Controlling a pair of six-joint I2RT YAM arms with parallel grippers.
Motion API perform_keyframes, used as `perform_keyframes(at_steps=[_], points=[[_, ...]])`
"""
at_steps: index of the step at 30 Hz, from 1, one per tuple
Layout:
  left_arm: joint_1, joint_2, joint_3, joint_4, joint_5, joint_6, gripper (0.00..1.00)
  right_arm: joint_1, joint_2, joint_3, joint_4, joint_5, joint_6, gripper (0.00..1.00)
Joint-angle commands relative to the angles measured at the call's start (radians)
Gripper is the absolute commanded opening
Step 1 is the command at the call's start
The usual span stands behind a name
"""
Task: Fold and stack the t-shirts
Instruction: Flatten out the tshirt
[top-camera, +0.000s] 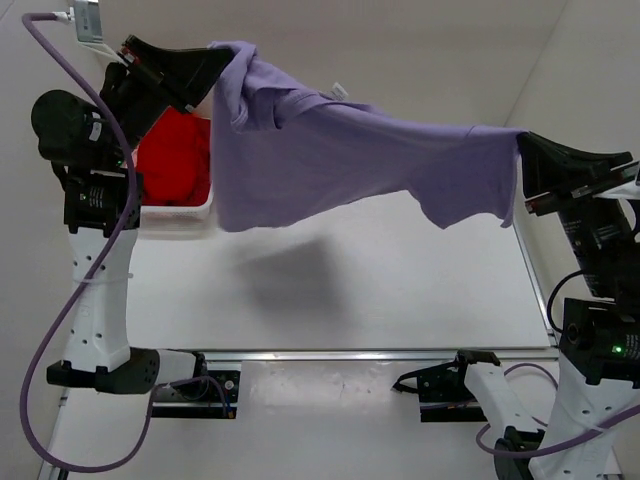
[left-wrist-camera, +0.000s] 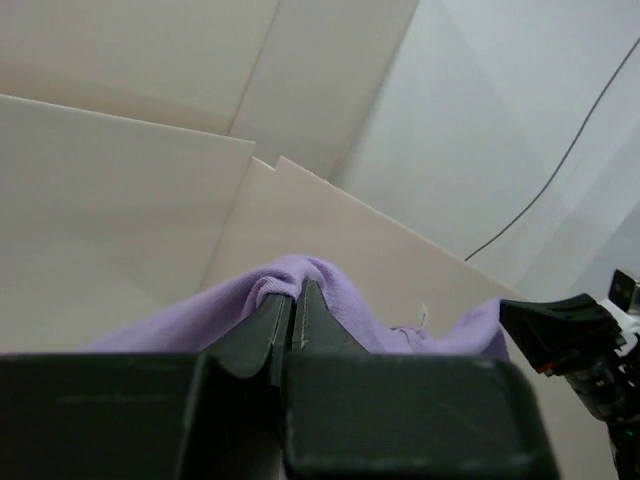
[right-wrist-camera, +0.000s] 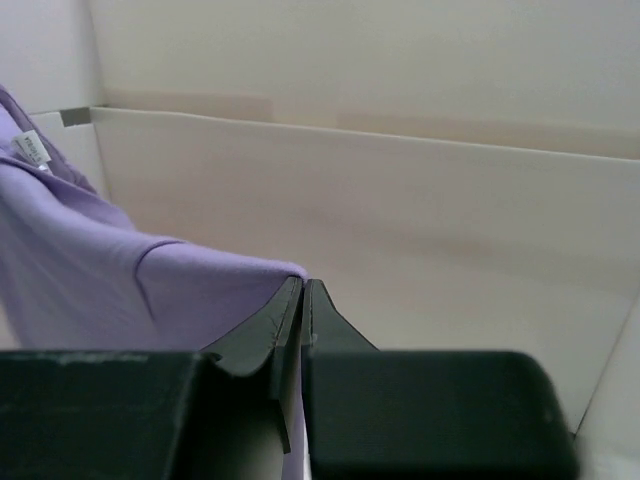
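Note:
The lavender t-shirt (top-camera: 340, 160) hangs stretched in the air between both arms, well above the table. My left gripper (top-camera: 222, 62) is shut on its bunched upper left end, and cloth drapes over the fingertips in the left wrist view (left-wrist-camera: 297, 285). My right gripper (top-camera: 520, 150) is shut on the shirt's right edge; the right wrist view shows the purple cloth (right-wrist-camera: 120, 290) running off to the left from the closed tips (right-wrist-camera: 303, 283). The red t-shirt (top-camera: 175, 158) lies crumpled in the white tray (top-camera: 180, 222) at the left, partly behind the left arm and the hanging shirt.
The white table (top-camera: 380, 290) lies below the hanging shirt, with the shirt's shadow on it. A metal rail (top-camera: 380, 353) runs along the near edge between the arm bases. A purple cable (top-camera: 60, 320) loops down the left arm.

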Motion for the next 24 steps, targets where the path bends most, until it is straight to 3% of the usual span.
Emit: perform_keyframes(at_steps=[1,8,13,16,18,19,21,23,24], points=[[-0.004,0.124,-0.023,-0.036,0.009,0.001,0.0,-0.013,0.054,-0.03,0.062,-0.039,0.035,0.0],[-0.062,0.254,-0.091,-0.029,-0.055,0.055,0.0,-0.014,0.122,-0.163,0.098,-0.035,0.012,0.0],[-0.093,0.417,-0.024,-0.052,-0.062,0.087,0.0,0.03,0.22,-0.208,0.085,0.118,-0.074,0.01],[-0.112,0.68,0.31,-0.107,0.058,0.023,0.0,-0.011,0.3,-0.111,0.02,0.206,-0.104,0.0],[-0.134,0.795,0.653,-0.173,0.075,-0.028,0.0,-0.063,0.32,-0.014,-0.015,0.227,-0.123,0.0],[-0.14,0.822,0.687,-0.16,0.095,-0.081,0.0,-0.062,0.326,0.04,-0.039,0.272,-0.139,0.0],[-0.137,0.769,0.542,0.054,0.13,-0.169,0.0,-0.013,0.344,0.135,-0.082,0.333,-0.233,0.0],[-0.145,0.672,0.402,0.125,0.1,-0.139,0.0,0.062,0.372,0.241,-0.148,0.424,-0.293,0.0],[-0.148,0.663,0.386,0.069,0.092,-0.107,0.0,0.107,0.373,0.251,-0.148,0.465,-0.323,0.01]])
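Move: Both hands already grip the t-shirt high up, its middle about 18 cm right of the left hand, 4 cm back and 14 below; from the right hand it is 21 cm left, 7 ahead and 10 below. The open table's middle lies some 14 cm ahead, 12 right and 63 below the left hand, and 24 ahead, 27 left and 60 below the right. The bin is roughly 32 cm ahead of the left hand, 28 left and 57 below. Flinging the t-shirt out over the table, both hands swing forward and down together with fingers kept shut on it: the left about 25 cm each way, the right somewhat less. Both wrists tip down some 30 degrees; late on both hands drift right, turning clockwise, and rise a few centimetres as the forward swing ends. ##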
